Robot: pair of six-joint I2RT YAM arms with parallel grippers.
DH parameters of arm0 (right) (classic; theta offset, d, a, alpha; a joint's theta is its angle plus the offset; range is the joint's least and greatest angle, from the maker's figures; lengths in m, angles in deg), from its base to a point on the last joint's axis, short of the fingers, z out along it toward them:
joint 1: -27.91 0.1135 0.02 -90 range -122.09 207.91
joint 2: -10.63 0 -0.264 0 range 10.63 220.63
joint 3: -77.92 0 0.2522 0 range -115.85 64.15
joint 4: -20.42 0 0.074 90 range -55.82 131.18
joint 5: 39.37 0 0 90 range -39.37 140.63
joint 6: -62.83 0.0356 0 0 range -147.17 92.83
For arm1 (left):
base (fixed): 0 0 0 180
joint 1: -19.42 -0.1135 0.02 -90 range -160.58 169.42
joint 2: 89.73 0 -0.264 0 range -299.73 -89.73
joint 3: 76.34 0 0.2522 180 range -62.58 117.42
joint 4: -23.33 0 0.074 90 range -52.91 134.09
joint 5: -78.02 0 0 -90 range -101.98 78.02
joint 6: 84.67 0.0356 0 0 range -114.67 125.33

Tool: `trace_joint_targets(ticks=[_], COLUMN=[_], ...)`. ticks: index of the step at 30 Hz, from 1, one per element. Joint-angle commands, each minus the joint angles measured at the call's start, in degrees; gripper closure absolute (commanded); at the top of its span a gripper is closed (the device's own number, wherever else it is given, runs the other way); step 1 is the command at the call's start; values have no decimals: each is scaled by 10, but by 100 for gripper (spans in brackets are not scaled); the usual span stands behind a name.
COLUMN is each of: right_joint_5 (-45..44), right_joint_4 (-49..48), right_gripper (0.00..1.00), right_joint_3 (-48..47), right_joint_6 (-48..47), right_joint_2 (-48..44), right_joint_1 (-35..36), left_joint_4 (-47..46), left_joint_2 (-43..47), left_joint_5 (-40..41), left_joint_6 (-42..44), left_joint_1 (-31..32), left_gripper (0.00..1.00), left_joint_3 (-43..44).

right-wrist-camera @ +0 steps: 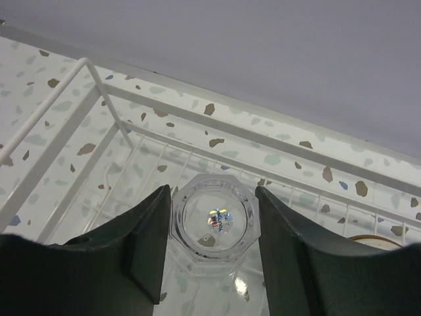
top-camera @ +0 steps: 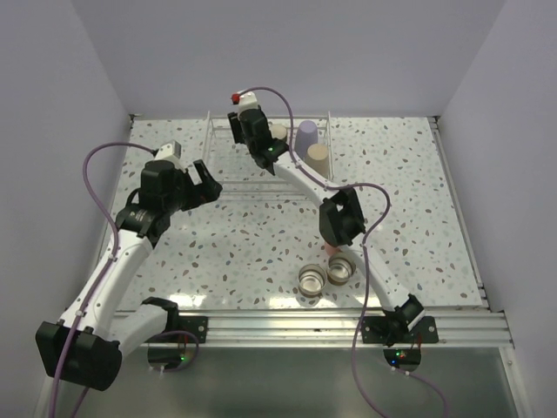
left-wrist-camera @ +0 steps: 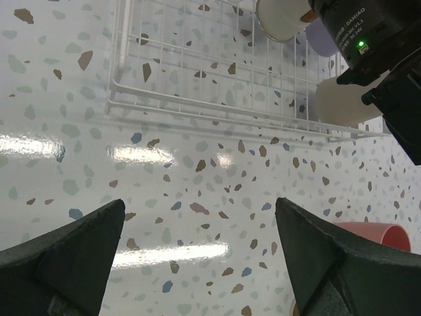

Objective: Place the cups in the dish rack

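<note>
The wire dish rack [top-camera: 218,148] stands at the back of the table. My right gripper [top-camera: 244,132] reaches into its left part. In the right wrist view it [right-wrist-camera: 212,197] is shut on a clear cup [right-wrist-camera: 214,224], held base up between both fingers. A pale cup [top-camera: 278,132], a lavender cup [top-camera: 306,135] and a beige cup [top-camera: 318,157] sit in the rack's right part. Two silvery-rimmed cups [top-camera: 311,280] [top-camera: 339,272] stand near the front edge. A red-pink cup [top-camera: 333,251] is half hidden under the right arm. My left gripper [top-camera: 209,185] hangs open over the table left of the rack.
The left wrist view shows the rack's front rail [left-wrist-camera: 197,108], the right arm's black body [left-wrist-camera: 375,33] over it and the red-pink cup [left-wrist-camera: 368,234] at lower right. White walls close the table on three sides. A metal rail [top-camera: 348,326] runs along the near edge.
</note>
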Motion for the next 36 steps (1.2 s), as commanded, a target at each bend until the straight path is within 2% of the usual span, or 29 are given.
trace_joint_targets(ticks=[1,9,13,15,16,19,20,21,26,36], right_joint_5=[-39,-32,-3,3,4,8,11,13,27,118], right_joint_4=[-77,-76,-74,-71,-69,-64,-62,-59,-30,9], right_gripper=[100,89,70,64,50,21,7,2,2,2], right_joint_3=[-3,21,22,22,23,24,24,25,19,-4], right_joint_6=[-47,-43,-43,-41,-41,-41,-40,-41,-31,47], right_joint_2=[11,19,17,16,14,12,9,7,-11,-106], right_joint_1=[0,-2,-3,-1,-2,-2,-2,-1,-1,5], left_joint_4=[3,-6,-7,-7,-8,-7,-7,-5,-7,-19], left_joint_2=[-3,-3,-3,-4,-4,-3,-1,1,4,-3], left_joint_5=[0,4,7,5,5,7,7,7,5,3], left_joint_6=[25,26,27,27,27,26,26,27,27,20], left_joint_1=[-4,-4,-4,-4,-5,-4,-4,-4,-4,-4], left_gripper=[0,0,0,0,0,0,0,0,0,0], left_joint_3=[27,24,22,20,20,20,19,19,19,30])
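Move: The right hand holds the clear cup inside the dish rack's far left corner; its standing place there is about 1 cm ahead, 1 cm right and some 5 cm below the hand. About 6 cm below the hand, the upturned steel cup stands 11 cm right and 1 cm ahead, the purple cup 18 cm right and 1 cm ahead, the beige cup 21 cm right and 9 cm back. From the left hand, that place is roughly 27 cm ahead, 7 cm right and 10 cm lower. The right hand eases the held clear cup almost straight down about 3 cm, creeping less than 1 cm forward, to set it bottom-up on the rack floor, then pauses and spreads its half-open fingers wide to let go. After sinking slightly more, it draws off left and back about 2 cm each way and rises 2 cm, turning a little counter-clockwise, with the cup left standing between the open fingers. ##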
